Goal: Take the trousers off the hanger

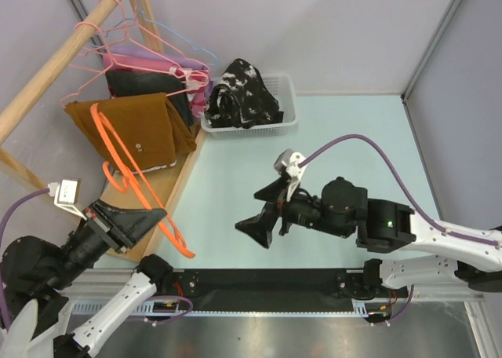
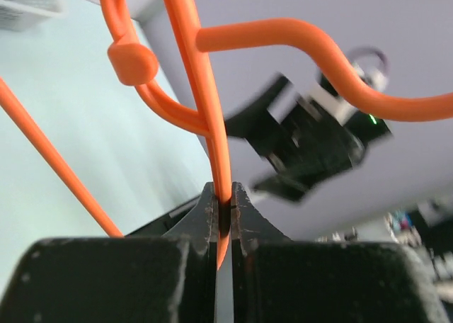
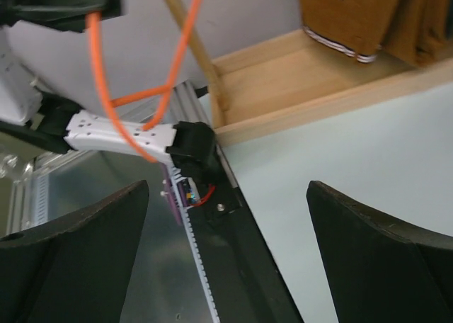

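Note:
My left gripper point(image 1: 159, 215) is shut on the wire of an orange hanger point(image 1: 118, 158). The wrist view shows the wire point(image 2: 212, 110) pinched between the closed jaws of the left gripper point(image 2: 224, 208). The hanger carries no cloth. The rust-brown trousers point(image 1: 129, 129) with a small button hang at the rack, behind the hanger; they also show in the right wrist view point(image 3: 354, 11). The black-and-white trousers point(image 1: 241, 95) lie in a white basket point(image 1: 289, 119). My right gripper point(image 1: 251, 210) is open and empty over the table, right of the hanger point(image 3: 99, 89); it also shows in its own view point(image 3: 226, 188).
A wooden rack point(image 1: 47, 79) with a wooden base point(image 1: 169, 189) stands at the left, with pink hangers point(image 1: 118, 56), a blue one, and dark and purple garments point(image 1: 149, 79). Grey walls close in the pale table point(image 1: 345, 138).

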You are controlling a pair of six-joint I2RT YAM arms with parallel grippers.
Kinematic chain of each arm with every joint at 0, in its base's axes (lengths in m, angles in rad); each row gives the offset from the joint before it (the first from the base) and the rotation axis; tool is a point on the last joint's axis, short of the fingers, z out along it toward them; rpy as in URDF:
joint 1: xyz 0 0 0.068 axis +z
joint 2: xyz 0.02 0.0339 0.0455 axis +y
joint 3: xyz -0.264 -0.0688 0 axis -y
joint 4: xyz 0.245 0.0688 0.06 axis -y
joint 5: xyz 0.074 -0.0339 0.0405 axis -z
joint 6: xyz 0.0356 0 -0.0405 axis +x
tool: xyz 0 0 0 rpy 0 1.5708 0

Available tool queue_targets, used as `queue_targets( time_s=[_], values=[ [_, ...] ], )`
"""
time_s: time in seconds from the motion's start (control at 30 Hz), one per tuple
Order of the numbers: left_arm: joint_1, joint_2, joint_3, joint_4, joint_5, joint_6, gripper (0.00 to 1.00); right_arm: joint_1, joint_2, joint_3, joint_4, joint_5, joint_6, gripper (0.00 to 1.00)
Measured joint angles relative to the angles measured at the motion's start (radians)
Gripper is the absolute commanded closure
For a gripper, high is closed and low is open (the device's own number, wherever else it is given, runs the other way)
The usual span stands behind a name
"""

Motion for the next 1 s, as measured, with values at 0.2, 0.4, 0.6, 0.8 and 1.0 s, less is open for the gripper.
queue_targets(
  time_s=[0.2,0.4,0.6,0.8,1.0],
  values=[
    [0.0,0.031,-0.005,-0.054,-0.185,-0.136,1.0,0.076,0.198,0.055,0.153,-0.097,-0.085,0.03],
    [0.0,0.034,-0.006,-0.059,-0.3,-0.241,1.0,0.109,0.354,0.074,0.254,-0.09,-0.184,0.12],
    [0.0,0.054,0.008,-0.06,-0.352,-0.301,1.0,0.134,0.4,0.135,0.307,-0.018,-0.281,0.23],
    [0.0,0.089,0.018,-0.054,-0.37,-0.348,1.0,0.139,0.486,0.273,0.35,0.048,-0.353,0.36],
    [0.0,0.111,0.06,-0.047,-0.383,-0.372,1.0,0.161,0.552,0.29,0.374,0.149,-0.418,0.55]
  ],
)
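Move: My left hand still pinches the empty orange hanger. Its free lower end lies about 12 cm left and 8 cm back of my open right hand, near its height, and some 8 cm back, 6 cm right and a little below my left fingers. From my right hand, the brown garment hangs about 28 cm left, 18 cm ahead; the trousers lie in the white basket, roughly 38 cm straight ahead and well below. I sweep my right hand about 16 cm left to the hanger's free end, dipping and rising back, rolling some 25 degrees, while its fingers close from wide open to just over half, around the orange bar. My left hand keeps its pinch, carries the hanger about 6 cm forward and slightly left, tips downward and turns counter-clockwise. ##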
